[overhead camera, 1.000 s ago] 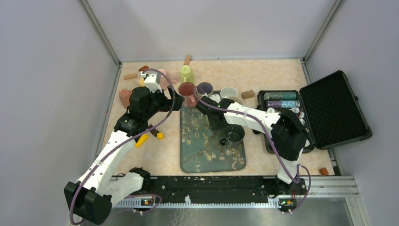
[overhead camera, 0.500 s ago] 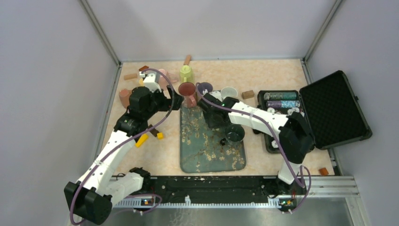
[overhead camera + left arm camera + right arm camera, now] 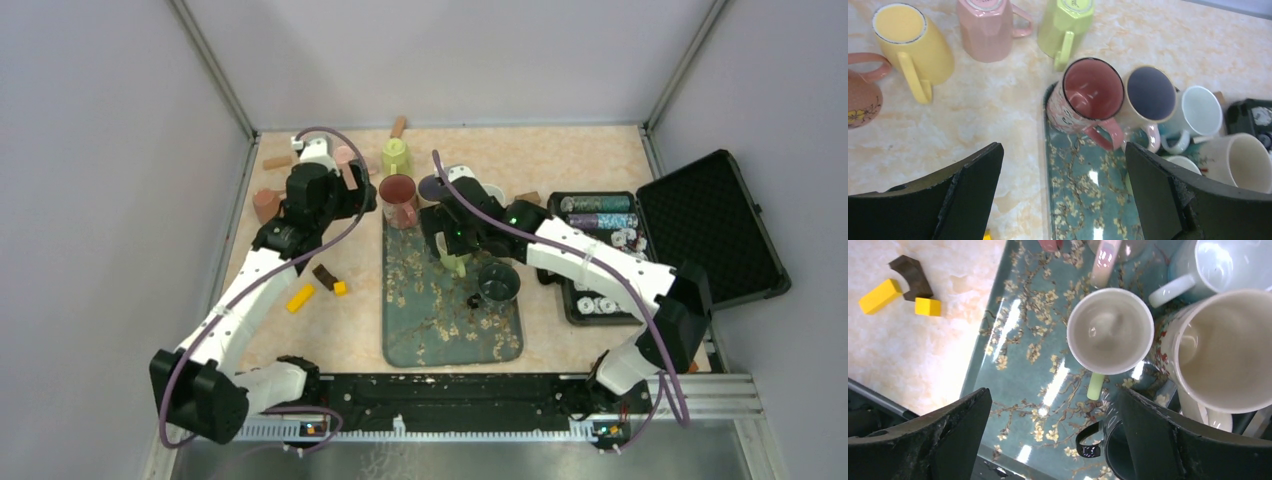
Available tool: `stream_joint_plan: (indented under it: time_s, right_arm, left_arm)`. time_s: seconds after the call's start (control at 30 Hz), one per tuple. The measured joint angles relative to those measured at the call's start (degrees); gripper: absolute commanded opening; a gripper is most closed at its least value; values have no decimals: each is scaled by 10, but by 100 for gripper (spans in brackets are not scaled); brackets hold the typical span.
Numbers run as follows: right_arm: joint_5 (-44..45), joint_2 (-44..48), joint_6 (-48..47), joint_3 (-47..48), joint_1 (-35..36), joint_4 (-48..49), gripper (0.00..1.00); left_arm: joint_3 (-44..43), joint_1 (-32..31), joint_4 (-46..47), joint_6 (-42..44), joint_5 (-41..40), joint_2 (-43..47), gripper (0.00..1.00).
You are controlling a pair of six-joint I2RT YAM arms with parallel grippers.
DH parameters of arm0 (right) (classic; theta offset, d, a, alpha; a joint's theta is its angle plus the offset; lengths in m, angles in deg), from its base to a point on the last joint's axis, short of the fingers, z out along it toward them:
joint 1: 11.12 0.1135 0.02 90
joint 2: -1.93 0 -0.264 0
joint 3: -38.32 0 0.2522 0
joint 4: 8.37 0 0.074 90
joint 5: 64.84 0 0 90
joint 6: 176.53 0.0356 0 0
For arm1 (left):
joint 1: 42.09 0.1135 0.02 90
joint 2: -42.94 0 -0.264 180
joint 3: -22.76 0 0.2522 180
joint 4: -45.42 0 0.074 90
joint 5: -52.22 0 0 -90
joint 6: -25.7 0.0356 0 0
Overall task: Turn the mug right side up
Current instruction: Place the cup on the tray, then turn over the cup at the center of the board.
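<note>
A white mug with a pale green handle (image 3: 1110, 330) stands mouth up on the teal flowered tray (image 3: 1013, 365), free of any grip. My right gripper (image 3: 1055, 440) hangs open just above it, one finger to each side and nearer the camera. From above, the right gripper (image 3: 455, 235) covers most of that mug, so only its green edge (image 3: 457, 264) shows. My left gripper (image 3: 1063, 200) is open and empty over the tray's left rim (image 3: 1045, 165), near an upright pink mug (image 3: 1088, 97). A pink mug (image 3: 985, 27) and a green mug (image 3: 1068, 20) stand bottom up behind.
On the tray are also a black mug (image 3: 497, 283), a large cream mug (image 3: 1218, 350) and a white one (image 3: 1218, 265). A yellow mug (image 3: 908, 40) stands at the left. Yellow and brown blocks (image 3: 323, 283) lie left of the tray. An open black case (image 3: 700, 230) is at the right.
The right gripper has opened, let go of the green-handled mug and risen over it. The left arm has drawn back toward the far side.
</note>
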Motion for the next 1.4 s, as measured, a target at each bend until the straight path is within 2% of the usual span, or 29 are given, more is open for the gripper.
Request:
stream_joint_plan:
  time_s: [0.27, 0.37, 0.53, 0.63, 0.73, 1.0, 1.1, 1.4]
  right_arm:
    - [-58, 29, -55, 13, -32, 51, 99]
    - [-75, 50, -67, 13, -47, 61, 99]
    - [-91, 101, -79, -6, -57, 87, 99]
    - [-103, 130, -82, -31, -60, 99, 99]
    - [-112, 141, -83, -43, -63, 110, 99]
    - [-124, 151, -82, -73, -65, 123, 99]
    - [-127, 153, -82, -76, -65, 126, 99]
    - [-129, 158, -82, -80, -66, 129, 99]
  left_arm:
    - [-59, 12, -1, -24, -76, -132, 98]
    - [-59, 49, 0, -28, -77, -163, 98]
    - [-51, 148, 28, -7, -58, -191, 98]
    - [-51, 179, 51, 10, -42, -214, 97]
    - [-59, 196, 63, 29, -19, -252, 93]
    - [-107, 214, 67, 78, 7, -331, 63]
    - [-131, 217, 68, 93, 12, -354, 55]
    - [-144, 219, 65, 117, 15, -401, 51]
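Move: Ahead of the left hand by about 18 cm, 15 cm to its left and 18 cm lower, the yellow mug stands upside down, handle towards the robot. The pink mug is about 11 cm right of it and 4 cm farther out, the orange mug 11 cm left of it and 5 cm nearer. From the right hand, the yellow mug lies roughly 26 cm ahead, 32 cm left; the green cup is 5 cm ahead, 3 cm right and 12 cm below. Swinging left and down some 15 cm each way and forward about 13 cm, the empty left hand comes to the near, handle side of the yellow mug, turning slightly left, tipping its fingers some 20 degrees farther down and narrowing them to about half open. The right hand, already clear of the green cup, rises about 8 cm above it, finishes opening, levels somewhat and then waits. ##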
